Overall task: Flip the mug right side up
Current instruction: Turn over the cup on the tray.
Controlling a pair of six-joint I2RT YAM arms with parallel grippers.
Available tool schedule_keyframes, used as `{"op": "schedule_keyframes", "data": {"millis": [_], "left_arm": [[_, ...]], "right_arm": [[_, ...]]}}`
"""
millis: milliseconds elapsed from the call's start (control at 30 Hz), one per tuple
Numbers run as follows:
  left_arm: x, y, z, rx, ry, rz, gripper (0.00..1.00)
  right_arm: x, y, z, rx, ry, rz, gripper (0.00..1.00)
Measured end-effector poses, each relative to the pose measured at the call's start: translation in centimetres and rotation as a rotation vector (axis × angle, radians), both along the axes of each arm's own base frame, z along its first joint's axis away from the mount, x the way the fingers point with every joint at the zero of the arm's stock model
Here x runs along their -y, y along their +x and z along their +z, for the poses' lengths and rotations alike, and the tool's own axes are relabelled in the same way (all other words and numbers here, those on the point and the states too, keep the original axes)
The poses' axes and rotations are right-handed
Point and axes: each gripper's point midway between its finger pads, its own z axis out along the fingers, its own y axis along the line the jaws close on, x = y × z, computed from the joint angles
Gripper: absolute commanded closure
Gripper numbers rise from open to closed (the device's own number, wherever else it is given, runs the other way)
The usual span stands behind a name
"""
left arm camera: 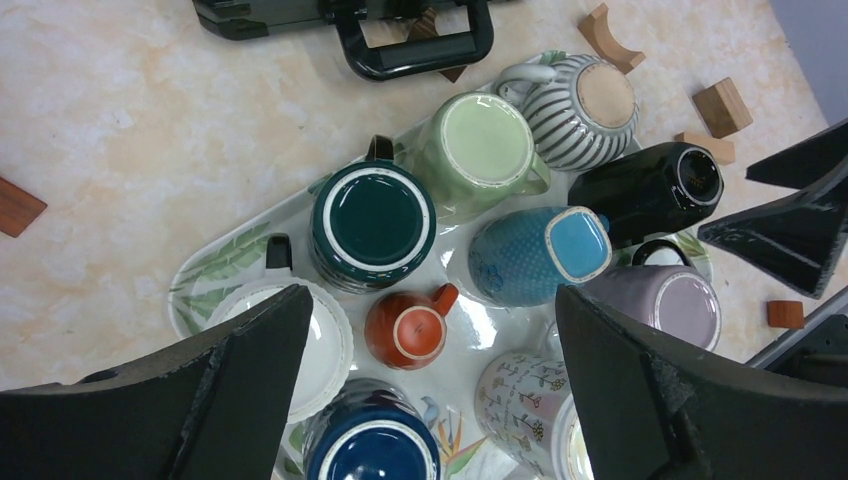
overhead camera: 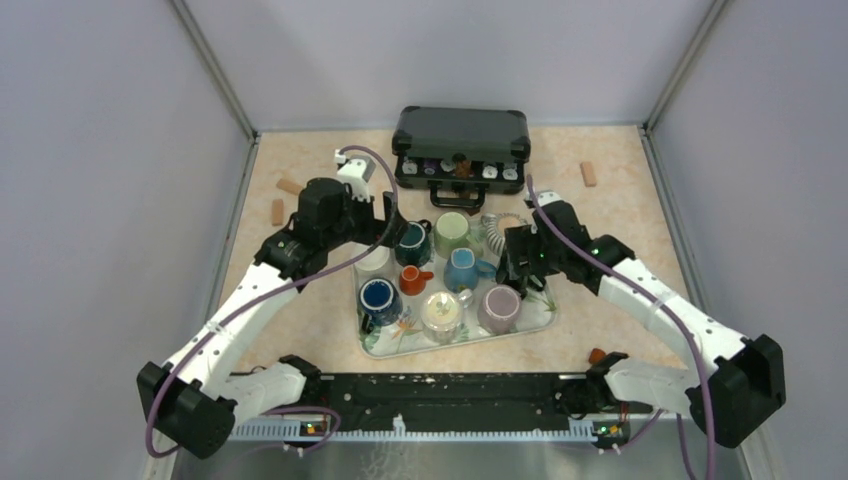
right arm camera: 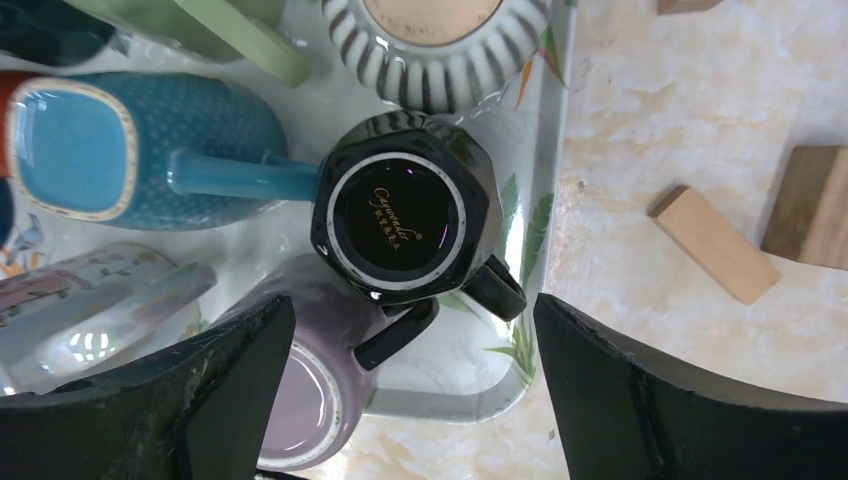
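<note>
A leaf-patterned tray (overhead camera: 462, 346) carries several mugs standing base up. In the right wrist view a glossy black mug (right arm camera: 400, 220) is upside down by the tray's right rim (right arm camera: 545, 200), its handle (right arm camera: 495, 285) pointing to the lower right. My right gripper (right arm camera: 412, 305) hovers open just over it, and nothing sits between its fingers. A lilac mug (right arm camera: 310, 400) stands beside the black one. My left gripper (left arm camera: 432, 300) hangs open above a small orange mug (left arm camera: 405, 330), well apart from it. The black mug (left arm camera: 650, 190) also shows in the left wrist view.
Around the orange mug stand dark teal (left arm camera: 372, 222), green (left arm camera: 480, 150), striped (left arm camera: 585, 105), blue (left arm camera: 535, 255), white (left arm camera: 320, 340), navy (left arm camera: 370, 450) and floral (left arm camera: 525, 405) mugs. A black case (overhead camera: 462, 140) lies behind the tray. Wooden blocks (right arm camera: 715, 245) lie on the table to the right.
</note>
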Motion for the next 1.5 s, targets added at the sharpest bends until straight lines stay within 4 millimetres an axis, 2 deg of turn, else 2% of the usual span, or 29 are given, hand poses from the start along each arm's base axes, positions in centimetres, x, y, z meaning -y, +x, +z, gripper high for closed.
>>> {"op": "schedule_keyframes", "data": {"millis": [133,467,700,867,1200,1367,1500], "left_arm": [[0.1,0.1,0.0,0.001,-0.002,-0.004,0.01],[0.4,0.1,0.3,0.008,-0.015,-0.019,0.01],[0.4,0.1,0.4,0.007,-0.017,-0.021,0.01],[0.4,0.0,0.4,0.007,-0.017,-0.022,0.01],[0.8,0.0,0.0,-0.007,-0.020,-0.040,0.01],[0.9,0.0,0.0,-0.008,-0.023,-0.044,0.01],[0.9,-0.1,0.0,-0.008,-0.024,-0.045,0.01]], "right_arm": [[-0.2,-0.1,-2.1,-0.047,-0.017,0.008,0.12],[-0.7,0.4,-4.1,-0.054,-0.015,-0.010,0.24],[-1.8,0.1,-4.2,-0.050,0.003,-0.035,0.41],[-2.0,0.0,-4.0,-0.046,0.026,-0.084,0.42],[-0.4,-0.1,-4.3,-0.006,0.003,-0.150,0.48],[0.0,-0.2,-4.7,0.010,0.001,-0.158,0.45],[-0.4,-0.3,-4.6,0.011,0.025,-0.144,0.39]]}}
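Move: Just ahead of the right hand, about 4 cm out, 1 cm to its left and some 9 cm below, the black mug stands bottom up. From that mug, the purple mug is 9 cm nearer the base and 4 cm left, the blue mug 11 cm left and level with it, and the striped mug 9 cm farther out and 2 cm left. From the left hand, the black mug lies about 25 cm right, level, some 19 cm below. Sinking about 4.5 cm, most of it early, the right hand comes down beside the near side of the black mug, where its handle and the purple mug's handle lie. It shifts about 2 cm left, then back right nearly as far, turning some 10 degrees clockwise while the fingers close from nearly wide open to about half. The right-hand fingertip ends close by the black mug's handle; no grip is seen. ##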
